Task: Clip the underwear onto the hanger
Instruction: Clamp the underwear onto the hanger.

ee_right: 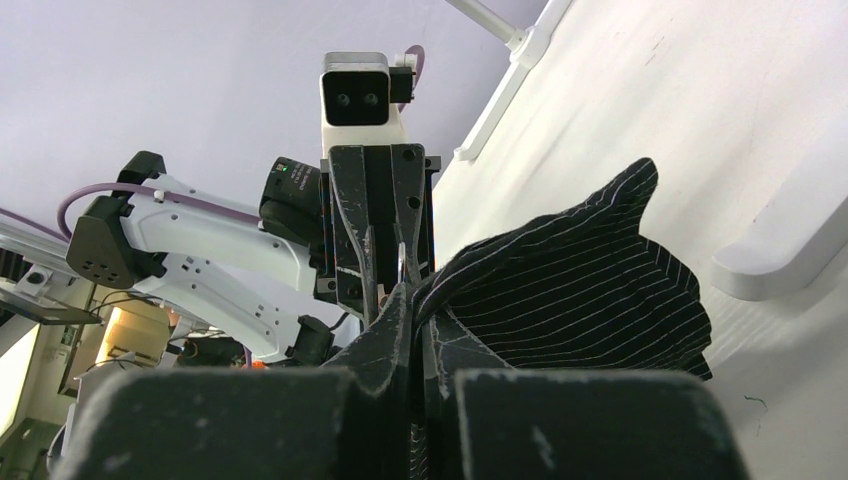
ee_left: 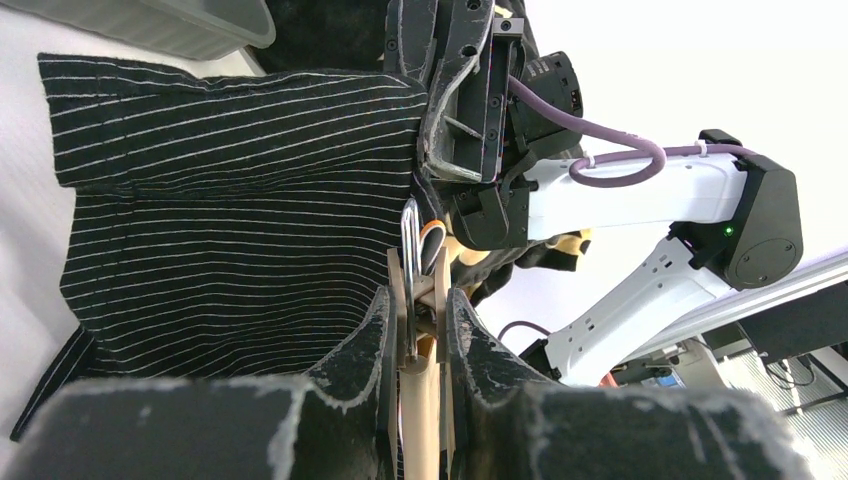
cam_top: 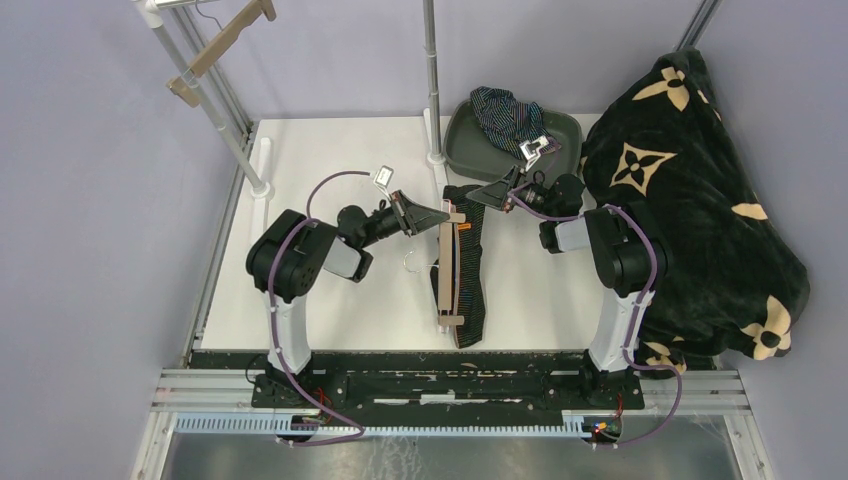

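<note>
A wooden hanger (cam_top: 446, 272) is held up above the white table, and the black pinstriped underwear (cam_top: 472, 275) stretches along its right side. My left gripper (cam_top: 444, 214) is shut on the clip at the hanger's far end; in the left wrist view its jaws (ee_left: 420, 318) squeeze the wooden clip (ee_left: 425, 300) beside the underwear (ee_left: 230, 230). My right gripper (cam_top: 480, 198) faces it from the right, shut on the underwear's top edge. In the right wrist view its jaws (ee_right: 418, 305) pinch the striped cloth (ee_right: 570, 290). The navy striped underwear (cam_top: 505, 112) lies in the bin.
A grey bin (cam_top: 566, 134) stands at the back. A big black blanket with tan flowers (cam_top: 700, 200) covers the right side. A rack pole (cam_top: 432, 80) rises behind the hanger, and a second wooden hanger (cam_top: 222, 42) hangs on the rack at the top left.
</note>
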### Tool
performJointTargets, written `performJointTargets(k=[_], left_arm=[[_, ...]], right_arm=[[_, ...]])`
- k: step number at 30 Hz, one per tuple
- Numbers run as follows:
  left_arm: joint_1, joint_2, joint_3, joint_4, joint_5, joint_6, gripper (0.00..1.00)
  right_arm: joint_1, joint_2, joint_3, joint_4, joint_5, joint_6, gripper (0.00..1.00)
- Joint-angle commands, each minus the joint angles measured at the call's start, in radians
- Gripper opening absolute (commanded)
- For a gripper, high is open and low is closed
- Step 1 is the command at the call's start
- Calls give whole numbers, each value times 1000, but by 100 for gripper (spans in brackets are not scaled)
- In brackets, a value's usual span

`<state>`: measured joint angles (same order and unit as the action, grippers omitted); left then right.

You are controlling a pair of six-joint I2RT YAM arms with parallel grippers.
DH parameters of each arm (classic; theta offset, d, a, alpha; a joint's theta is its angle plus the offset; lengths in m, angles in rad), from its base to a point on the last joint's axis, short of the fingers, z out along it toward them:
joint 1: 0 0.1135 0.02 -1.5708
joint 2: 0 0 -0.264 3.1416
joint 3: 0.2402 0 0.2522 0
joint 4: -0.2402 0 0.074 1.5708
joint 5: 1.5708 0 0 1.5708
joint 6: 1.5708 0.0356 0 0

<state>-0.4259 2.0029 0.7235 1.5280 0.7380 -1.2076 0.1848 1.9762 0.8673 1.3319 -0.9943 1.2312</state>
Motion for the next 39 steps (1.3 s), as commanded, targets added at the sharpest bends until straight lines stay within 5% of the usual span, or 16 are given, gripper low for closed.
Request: performJointTargets(k=[1, 23, 31, 39], left_arm=[[-24, 19, 17, 193, 75, -66, 3], [-38, 26, 31, 148, 67, -39, 3], [-37, 37, 34, 148, 66, -42, 36], [-38, 52, 42, 149, 67, -43, 45]], right_arm=[[-15, -57, 46, 110, 36, 5, 1], [-15, -52, 48, 111, 36, 7, 1], [-15, -50, 37, 110, 42, 5, 1], [-15, -33, 21, 109, 47, -6, 1]])
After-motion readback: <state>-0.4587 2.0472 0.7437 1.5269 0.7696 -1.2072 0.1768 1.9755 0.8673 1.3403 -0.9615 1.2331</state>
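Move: The left gripper already squeezes the hanger's far clip, its jaws about 2 cm to the right of the hand point, with the underwear's waistband some 4 cm right and 1 cm ahead. The orange tag lies about 3 cm back and 4 cm right; the hanger bar's middle is roughly 12 cm straight back and 5 cm lower. From the right gripper, which pinches the cloth, the waistband at the clip is about 3 cm back and 2 cm left. Ease the left gripper about half a centimetre right with the clip still squeezed at the underwear's waistband, then open the fingers to roughly twice their gap to release the clip's handles, sinking and drifting right and back some 1 cm as they part. Keep the right gripper shut on the cloth, nearly still, with only a slight forward shift at the end. ##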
